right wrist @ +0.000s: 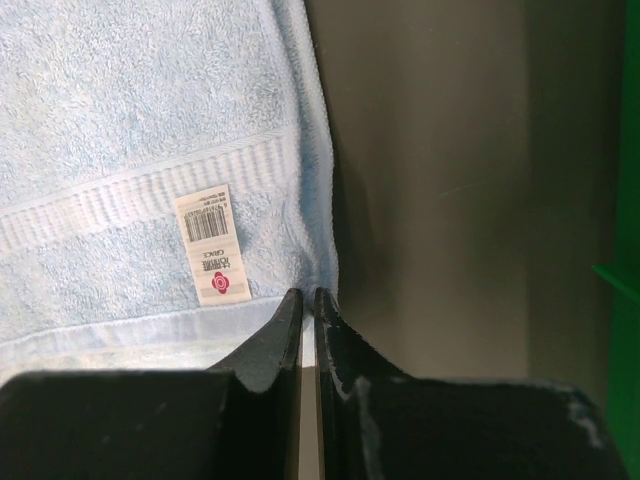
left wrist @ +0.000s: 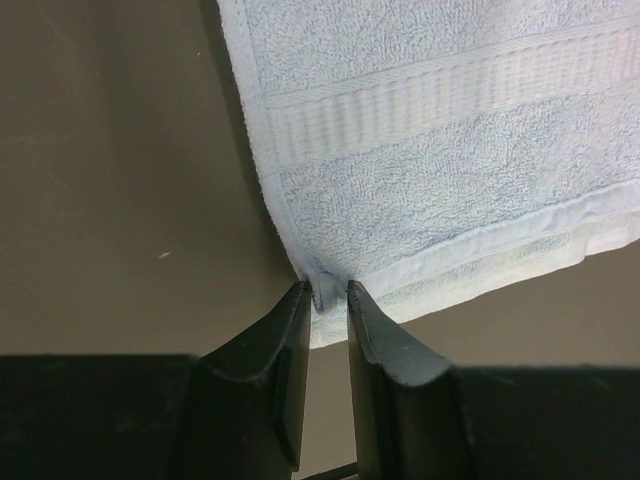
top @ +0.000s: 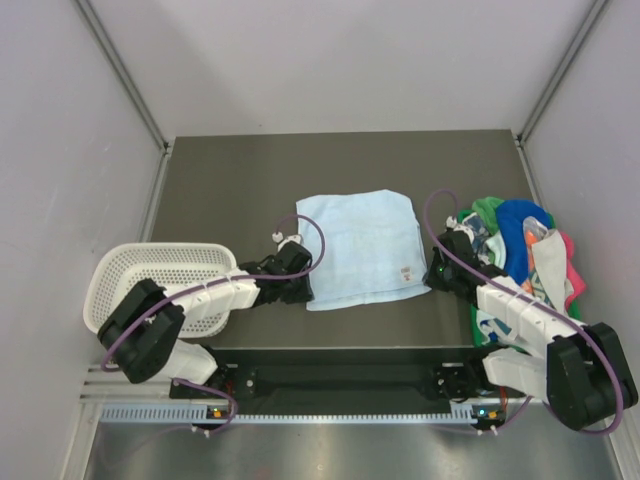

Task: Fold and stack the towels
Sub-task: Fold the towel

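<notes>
A pale blue towel (top: 360,248) lies spread flat in the middle of the dark table, with a barcode label (right wrist: 210,245) near its front right corner. My left gripper (top: 303,290) is at the towel's front left corner. In the left wrist view its tips (left wrist: 328,292) stand a little apart with a bunched bit of that corner of the towel (left wrist: 450,170) between them. My right gripper (top: 432,275) is at the front right corner, its tips (right wrist: 309,296) nearly together on the hem of the towel (right wrist: 130,120). More towels (top: 520,245), green, royal blue, pink and printed white, lie heaped at the right.
A white mesh basket (top: 160,285) stands at the table's left front, beside the left arm. The edge of a green tray (right wrist: 625,330) shows at the right, under the heap. Grey walls close in the table at the back and both sides.
</notes>
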`<action>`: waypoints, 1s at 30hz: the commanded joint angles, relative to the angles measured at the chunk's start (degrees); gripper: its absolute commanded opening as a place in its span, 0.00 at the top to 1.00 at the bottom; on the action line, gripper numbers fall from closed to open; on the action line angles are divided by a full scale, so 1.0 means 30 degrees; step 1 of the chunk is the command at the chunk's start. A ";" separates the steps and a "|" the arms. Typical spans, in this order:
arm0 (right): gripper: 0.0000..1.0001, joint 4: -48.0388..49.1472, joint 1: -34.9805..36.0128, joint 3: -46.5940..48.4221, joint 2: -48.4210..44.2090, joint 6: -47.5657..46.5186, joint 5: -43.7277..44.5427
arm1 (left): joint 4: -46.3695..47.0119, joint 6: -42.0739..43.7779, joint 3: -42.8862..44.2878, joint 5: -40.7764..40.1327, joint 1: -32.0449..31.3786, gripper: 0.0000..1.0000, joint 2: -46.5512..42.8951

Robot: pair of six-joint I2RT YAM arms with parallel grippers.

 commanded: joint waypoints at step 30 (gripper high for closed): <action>1.00 -0.0268 0.0194 0.0743 -0.0893 -0.0232 0.0462 | -0.0498 0.0413 0.1155 -0.0597 -0.0066 1.00 -0.1135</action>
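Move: The towel's near left corner lies between the left fingertips. From this hand the care tag is about 22 cm to the right and 4 cm ahead, and the middle of the towel's far edge some 21 cm ahead and 11 cm right. The towel's near right corner is already in the right fingers; from that hand the tag lies roughly 5 cm left and 3 cm ahead, the green bin about 21 cm right and 3 cm ahead. The left fingers close on the towel's near left corner and rise about 1 cm; the right keep their pinch. ##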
